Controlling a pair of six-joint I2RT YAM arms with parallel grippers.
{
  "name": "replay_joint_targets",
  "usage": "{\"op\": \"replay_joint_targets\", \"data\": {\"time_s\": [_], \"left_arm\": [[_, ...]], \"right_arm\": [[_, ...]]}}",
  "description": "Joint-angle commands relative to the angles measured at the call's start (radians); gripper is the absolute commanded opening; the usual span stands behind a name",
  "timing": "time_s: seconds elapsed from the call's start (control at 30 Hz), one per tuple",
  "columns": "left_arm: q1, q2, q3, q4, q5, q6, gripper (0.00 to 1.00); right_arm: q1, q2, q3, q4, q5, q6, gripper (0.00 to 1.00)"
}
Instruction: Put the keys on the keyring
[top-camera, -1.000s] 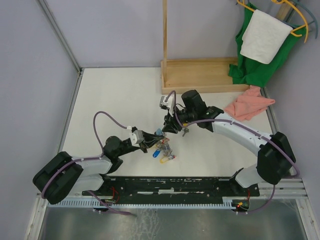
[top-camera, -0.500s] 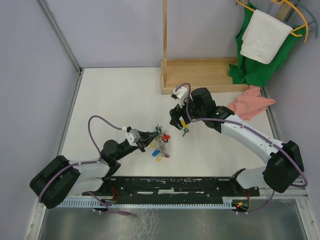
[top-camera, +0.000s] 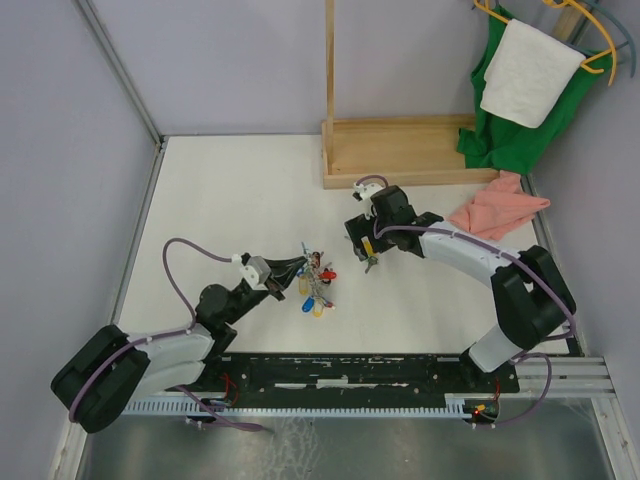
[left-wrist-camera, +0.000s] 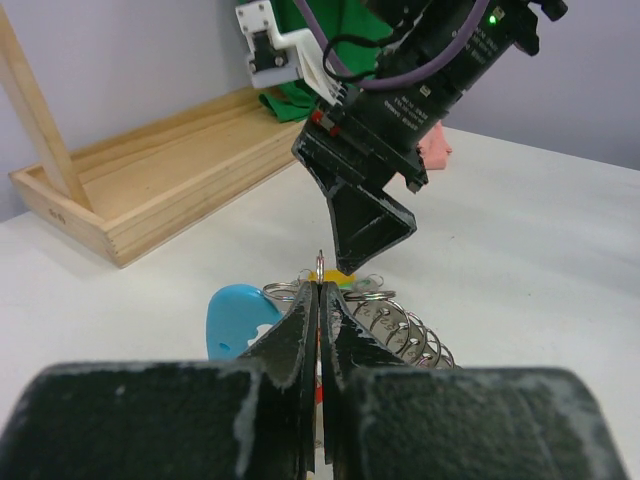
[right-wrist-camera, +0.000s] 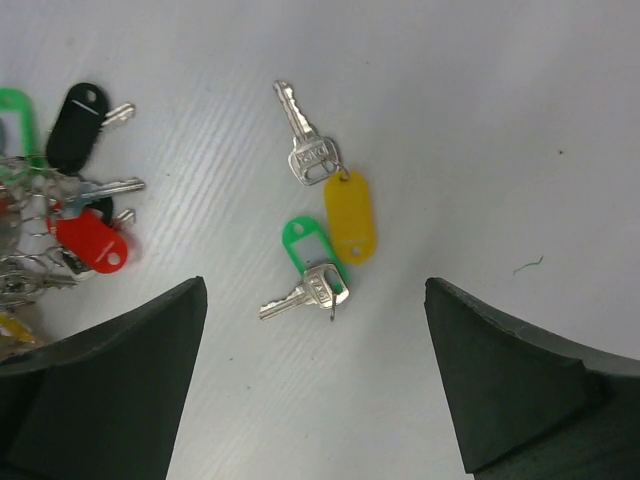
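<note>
Two loose keys lie side by side on the white table: one with a yellow tag (right-wrist-camera: 349, 215) (top-camera: 366, 246), one with a green tag (right-wrist-camera: 310, 262). My right gripper (right-wrist-camera: 315, 295) (top-camera: 362, 242) hovers just above them, open wide and empty. To their left lies the keyring (top-camera: 314, 284), a bunch of small rings (left-wrist-camera: 412, 325) and keys with red (right-wrist-camera: 92, 243), black (right-wrist-camera: 75, 125) and blue (left-wrist-camera: 238, 318) tags. My left gripper (left-wrist-camera: 320, 290) (top-camera: 288, 268) is shut on the thin wire of the keyring, which sticks up between its tips.
A wooden tray with an upright post (top-camera: 400, 150) stands at the back. A pink cloth (top-camera: 497, 212) lies at the right, close to the right arm. Green cloth and a white towel (top-camera: 525, 75) hang in the far right corner.
The right gripper has left the keyring, moved right over the loose keys and opened wide. The left gripper, still shut, has shifted the bunch slightly left and back.
</note>
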Motion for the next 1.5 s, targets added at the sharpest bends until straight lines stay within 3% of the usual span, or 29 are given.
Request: {"op": "replay_joint_targets", "data": {"time_s": [0.0, 0.57, 0.7, 1.47], "left_arm": [[0.017, -0.034, -0.012, 0.051, -0.055, 0.042, 0.03], [0.066, 0.017, -0.045, 0.144, 0.0, 0.022, 0.03], [0.068, 0.014, -0.044, 0.14, 0.0, 0.024, 0.03], [0.068, 0.025, -0.031, 0.132, 0.033, 0.018, 0.03]], "right_arm": [[-0.01, 0.053, 0.049, -0.001, 0.096, 0.115, 0.97], [-0.019, 0.041, -0.093, 0.022, 0.083, 0.188, 0.52], [-0.018, 0.043, -0.107, 0.041, 0.074, 0.172, 0.35], [-0.019, 0.087, -0.118, 0.078, 0.049, 0.146, 0.24]]}}
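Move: The key with the green tag lies about 7 cm below the right hand, some 2 cm to its right and 1 cm back; the yellow-tagged key lies about 4 cm ahead and 1 cm left of that hand, also on the table. The keyring bunch hangs some 11 cm to the right hand's left and 8 cm back, a little higher. From the left hand the green-tagged key is roughly 10 cm ahead, 15 cm right and 16 cm down. The green-tagged key's small wire loop is what the right hand sinks to, some 6 cm down with about 2 cm of travel each back and right, nearly all early on, turning slightly clockwise and tipping more steeply down. Its wide-open fingers close to about a quarter around the loop, without shutting. The left hand keeps its pinch on the keyring and eases about 1.5 cm left and forward. ##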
